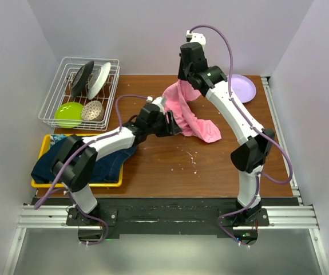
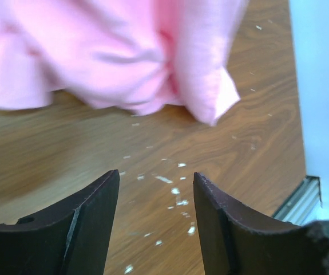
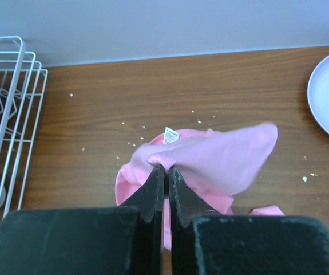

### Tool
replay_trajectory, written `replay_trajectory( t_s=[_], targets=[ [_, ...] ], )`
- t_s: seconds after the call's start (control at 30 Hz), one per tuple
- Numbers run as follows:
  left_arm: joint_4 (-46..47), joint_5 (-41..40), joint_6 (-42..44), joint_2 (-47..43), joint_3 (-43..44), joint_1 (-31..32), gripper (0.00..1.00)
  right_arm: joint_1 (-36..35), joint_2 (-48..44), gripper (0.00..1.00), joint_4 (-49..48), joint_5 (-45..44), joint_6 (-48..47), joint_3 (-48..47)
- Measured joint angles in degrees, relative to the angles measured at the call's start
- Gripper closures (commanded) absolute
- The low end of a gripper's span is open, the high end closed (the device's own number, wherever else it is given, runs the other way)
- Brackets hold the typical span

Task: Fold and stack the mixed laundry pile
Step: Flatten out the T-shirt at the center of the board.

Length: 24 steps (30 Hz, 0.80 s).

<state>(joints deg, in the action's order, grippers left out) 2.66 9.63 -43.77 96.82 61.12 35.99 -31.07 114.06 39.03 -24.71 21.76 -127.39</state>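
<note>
The pink T-shirt (image 1: 195, 117) lies bunched at the middle of the wooden table, its far end lifted. My right gripper (image 1: 183, 86) is shut on that raised fold. In the right wrist view the fingers (image 3: 166, 168) pinch the pink cloth (image 3: 221, 157) close to its white label (image 3: 170, 135). My left gripper (image 1: 173, 127) stands open at the shirt's near left edge. Between its fingertips (image 2: 155, 183) only bare wood shows, with the pink shirt (image 2: 124, 63) just beyond. The dark denim jacket (image 1: 92, 163) and a blue patterned cloth (image 1: 58, 139) lie in the yellow tray (image 1: 78, 184).
A white wire dish rack (image 1: 81, 89) stands at the back left, holding dishes and a green bowl (image 1: 68, 113). A lilac plate (image 1: 242, 87) sits at the back right. White crumbs (image 1: 190, 157) speckle the wood. Walls close in the table at the back and sides.
</note>
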Motion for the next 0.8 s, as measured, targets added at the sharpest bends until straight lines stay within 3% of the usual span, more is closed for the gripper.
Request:
replay_trajectory(
  t_s=[0.4, 0.67, 0.8],
  targets=[
    [5.7, -4.6, -4.1, 14.3, 10.5, 11.6, 0.42, 0.3, 0.3, 1.0, 0.8, 0.2, -0.6, -1.3],
    [6.8, -11.3, -8.0, 20.9, 14.4, 15.0, 0.41, 0.3, 0.3, 1.0, 0.5, 0.3, -0.6, -0.9],
    [8.0, -14.1, -9.2, 24.0, 15.9, 15.9, 0.46, 0.3, 0.2, 1.0, 0.4, 0.3, -0.6, -0.2]
  ],
)
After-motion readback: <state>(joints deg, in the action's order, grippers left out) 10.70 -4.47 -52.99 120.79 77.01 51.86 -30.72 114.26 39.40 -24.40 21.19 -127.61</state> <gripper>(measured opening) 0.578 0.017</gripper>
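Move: The T-shirt's near right corner lies about 17 cm to the right of my left hand, level with it in reach and some 11 cm below. Table crumbs lie 11 cm right and 11 cm back of that hand; the purple plate sits about 32 cm right and 20 cm farther out. From my right hand, already holding the shirt up high, that corner is roughly 15 cm back, 9 cm right and 31 cm down. I sweep my left hand about 14 cm to the right, low past the front of the shirt, then let it sink some 7 cm as the sweep slows, bringing the still half-open fingers close to the near right corner. My right hand stays put, shut on the T-shirt and keeping it raised. ##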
